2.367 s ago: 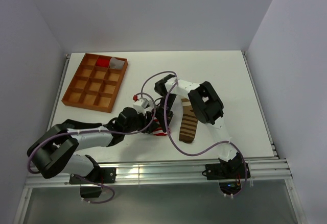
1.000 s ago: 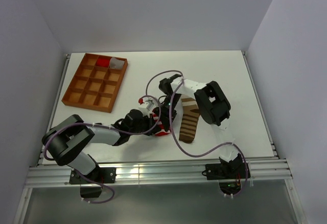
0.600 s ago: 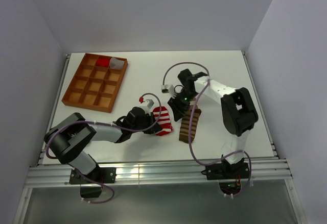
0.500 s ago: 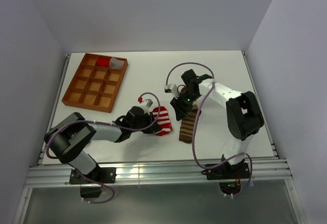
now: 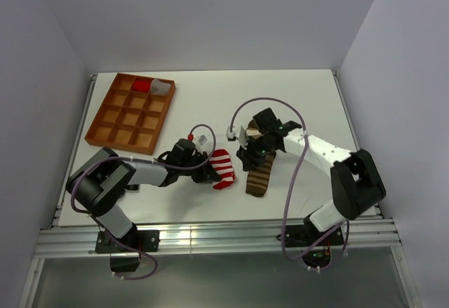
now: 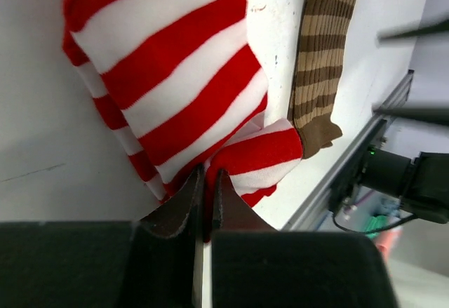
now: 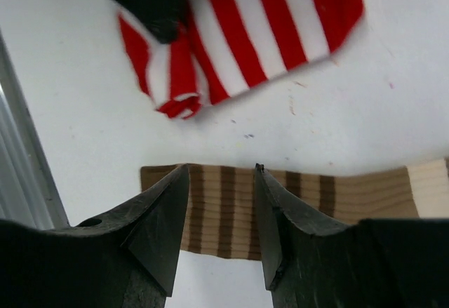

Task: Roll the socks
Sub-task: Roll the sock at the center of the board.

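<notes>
The red-and-white sock (image 5: 223,168) lies mid-table, its near end folded over. My left gripper (image 5: 205,172) comes at it from the left and is shut on that folded edge; in the left wrist view the gripper (image 6: 207,180) pinches the red-and-white sock (image 6: 168,76). The dark-brown-and-tan sock (image 5: 261,176) lies just to the right, also in the left wrist view (image 6: 323,62). My right gripper (image 5: 252,155) hangs over the brown sock's upper part. Seen from the right wrist, the gripper (image 7: 221,175) is open and straddles the brown sock (image 7: 221,213), with the red sock (image 7: 259,34) beyond.
An orange compartment tray (image 5: 105,115) stands at the back left, with a red and white bundle (image 5: 146,84) in its far cell. A metal rail (image 5: 210,234) runs along the table's near edge. The left arm's black finger (image 7: 151,3) shows in the right wrist view.
My right arm has swung right, off the red sock, and risen over the brown sock. The left gripper has shut on the red sock, which now lies uncovered.
</notes>
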Available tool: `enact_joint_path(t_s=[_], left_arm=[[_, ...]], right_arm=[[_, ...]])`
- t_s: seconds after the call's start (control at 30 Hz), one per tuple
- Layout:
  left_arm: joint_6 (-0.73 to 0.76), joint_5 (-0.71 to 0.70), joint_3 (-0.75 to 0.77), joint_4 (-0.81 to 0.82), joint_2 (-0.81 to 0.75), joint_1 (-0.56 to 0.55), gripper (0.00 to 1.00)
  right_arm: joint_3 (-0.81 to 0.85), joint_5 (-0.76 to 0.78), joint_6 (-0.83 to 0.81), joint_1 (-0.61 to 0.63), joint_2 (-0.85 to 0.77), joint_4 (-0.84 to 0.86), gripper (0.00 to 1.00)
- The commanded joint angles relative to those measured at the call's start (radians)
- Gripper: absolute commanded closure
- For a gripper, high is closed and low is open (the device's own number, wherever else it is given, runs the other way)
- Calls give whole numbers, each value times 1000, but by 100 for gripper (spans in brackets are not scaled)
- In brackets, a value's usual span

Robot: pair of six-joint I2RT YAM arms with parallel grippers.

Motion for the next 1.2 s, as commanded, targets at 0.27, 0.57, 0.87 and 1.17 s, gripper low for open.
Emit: enact_joint_path(t_s=[0.27, 0.57, 0.87, 1.17], left_arm=[[-18, 126, 43, -227, 102, 51, 100], [-9, 118, 86, -279, 117, 60, 100], [-10, 135, 115, -275, 143, 63, 100], [-30, 152, 129, -266, 152, 64, 100]], right_arm=[[-185, 50, -179, 243, -216, 189, 48], [-222, 183, -178, 373, -178, 288, 49], [-217, 272, -172, 430, -101, 331, 50], [-153, 328, -144, 435, 5, 311, 50]])
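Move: The red striped sock's near end lies about 6 cm back and 6 cm to the left of the right hand, some 6 cm below it; the sock's middle is roughly 1 cm back and 6 cm left. The brown striped sock lies 2 cm ahead and 4 cm to the right of that hand. From the left hand, which pinches the red sock's left edge, the near end is about 3 cm back and 3 cm right. The left fingers keep their pinch on the red sock, almost in place, while the hand rolls some 15 degrees. The right hand comes in from over the brown sock, back and left about 6 cm each way, rising slightly before sinking towards the red sock's near end. It turns some 25 degrees counter-clockwise and tilts, fingers still half open astride that end. ##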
